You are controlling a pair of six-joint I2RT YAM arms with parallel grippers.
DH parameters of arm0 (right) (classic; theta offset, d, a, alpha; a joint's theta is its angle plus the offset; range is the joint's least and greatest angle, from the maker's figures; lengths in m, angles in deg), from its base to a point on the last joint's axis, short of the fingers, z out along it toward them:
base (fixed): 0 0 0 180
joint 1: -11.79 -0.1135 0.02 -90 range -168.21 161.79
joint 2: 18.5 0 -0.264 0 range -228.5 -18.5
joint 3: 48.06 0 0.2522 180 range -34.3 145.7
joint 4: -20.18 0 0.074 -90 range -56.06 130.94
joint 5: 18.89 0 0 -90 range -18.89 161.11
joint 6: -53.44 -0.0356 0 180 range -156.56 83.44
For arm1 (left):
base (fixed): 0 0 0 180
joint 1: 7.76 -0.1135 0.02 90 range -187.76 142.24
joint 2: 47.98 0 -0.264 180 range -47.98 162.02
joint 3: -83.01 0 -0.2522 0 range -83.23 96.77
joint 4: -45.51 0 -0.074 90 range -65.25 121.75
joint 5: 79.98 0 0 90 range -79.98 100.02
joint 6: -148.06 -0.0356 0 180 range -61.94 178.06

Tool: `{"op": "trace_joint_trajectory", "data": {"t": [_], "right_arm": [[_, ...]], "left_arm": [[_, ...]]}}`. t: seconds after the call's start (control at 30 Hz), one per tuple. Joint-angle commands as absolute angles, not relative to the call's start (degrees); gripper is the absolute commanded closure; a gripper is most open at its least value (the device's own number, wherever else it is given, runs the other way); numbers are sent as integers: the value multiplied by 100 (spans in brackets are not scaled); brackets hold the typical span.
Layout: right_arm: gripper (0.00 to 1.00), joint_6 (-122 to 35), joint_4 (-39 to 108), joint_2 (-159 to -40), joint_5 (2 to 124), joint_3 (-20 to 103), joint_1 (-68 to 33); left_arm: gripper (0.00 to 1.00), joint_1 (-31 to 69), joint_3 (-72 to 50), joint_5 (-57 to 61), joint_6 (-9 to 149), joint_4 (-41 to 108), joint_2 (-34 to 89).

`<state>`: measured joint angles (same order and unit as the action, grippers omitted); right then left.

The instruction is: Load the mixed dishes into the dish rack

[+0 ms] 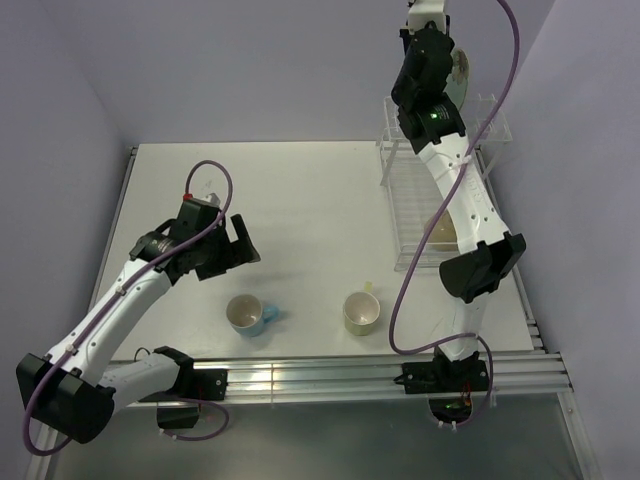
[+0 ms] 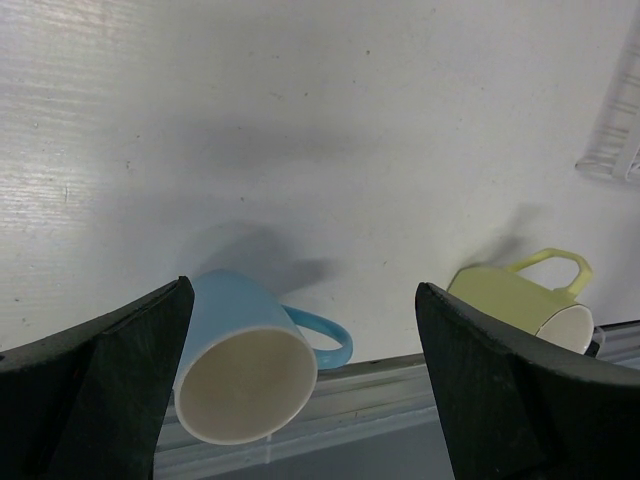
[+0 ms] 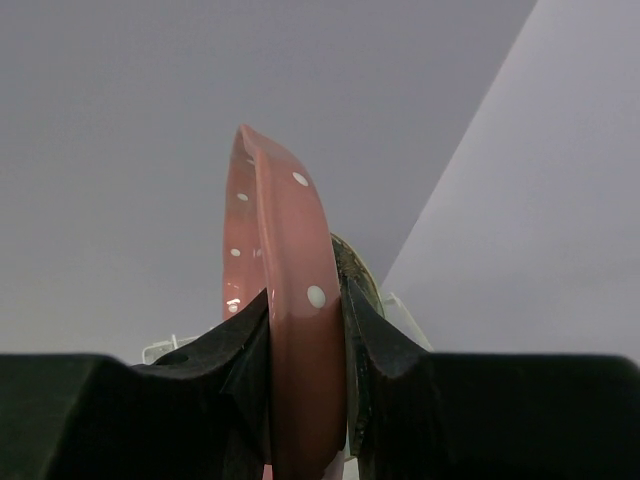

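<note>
A pink white-dotted plate [image 3: 285,250] stands on edge between my right gripper's [image 3: 305,300] fingers, which are shut on its rim, high over the dish rack [image 1: 405,200]. Right behind it shows the rim of another plate [image 3: 352,270], seen pale at the rack's raised back [image 1: 461,75]. A cream bowl [image 1: 438,228] lies in the rack's lower tray, partly hidden by my right arm. The blue mug [image 1: 247,315] and the pale yellow-green mug [image 1: 362,312] stand upright near the table's front edge. My left gripper [image 1: 235,250] hangs open just behind the blue mug [image 2: 240,360], holding nothing.
The aluminium rail [image 1: 330,375] runs along the table's front edge, close to both mugs. A corner of the rack [image 2: 615,150] shows at the right of the left wrist view, beyond the yellow-green mug [image 2: 510,300]. Purple walls close in the back and right.
</note>
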<state>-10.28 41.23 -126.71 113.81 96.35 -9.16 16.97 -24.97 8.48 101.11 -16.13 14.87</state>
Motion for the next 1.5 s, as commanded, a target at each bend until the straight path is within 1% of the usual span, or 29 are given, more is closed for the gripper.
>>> {"op": "trace_joint_trajectory", "data": {"t": [0.0,0.07,0.27,0.47,0.77,0.83,1.13,1.47], "right_arm": [[100,-984,3307,-12494,11154,9746,-834],[100,-1080,3271,-12450,11102,9518,-799],[100,-1309,3535,-12520,10750,9385,-667],[100,-1345,3429,-12450,10609,8999,-605],[100,-1398,3482,-12485,10311,8796,-517],[100,-1424,3526,-12529,10267,8787,-509],[100,-1547,3666,-12713,10047,8804,-456],[100,-1644,3737,-12951,10091,8848,-447]], "left_arm": [[1,1720,-2610,949,9937,-1536,1337],[1,1720,-2602,940,9937,-1527,1337],[1,1720,-2443,967,9867,-1571,1442],[1,1720,-2373,967,9876,-1527,1583],[1,1711,-2399,967,9946,-1536,1592],[1,1720,-2425,1149,9955,-1554,1566],[1,1720,-2426,1283,10034,-1747,1451],[1,1720,-2452,1371,10262,-2177,1355]]}}
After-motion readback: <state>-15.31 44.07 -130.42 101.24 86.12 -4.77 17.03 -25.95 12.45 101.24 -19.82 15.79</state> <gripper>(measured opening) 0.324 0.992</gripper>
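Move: The right hand holds the pink plate upright; its place on the rack's top tier, left of the green plate, lies some 9 cm ahead, level sideways and about 27 cm below. The standing green plate is roughly 10 cm ahead, 12 cm right and 22 cm down; the bowl lower in the rack is some 12 cm back, 3 cm right and 47 cm down. From the left hand, that place is about 37 cm ahead, 45 cm right and 8 cm up. Right hand lowers the gripped pink plate about 12 cm and 6 cm forward towards the top tier, tipping down. ##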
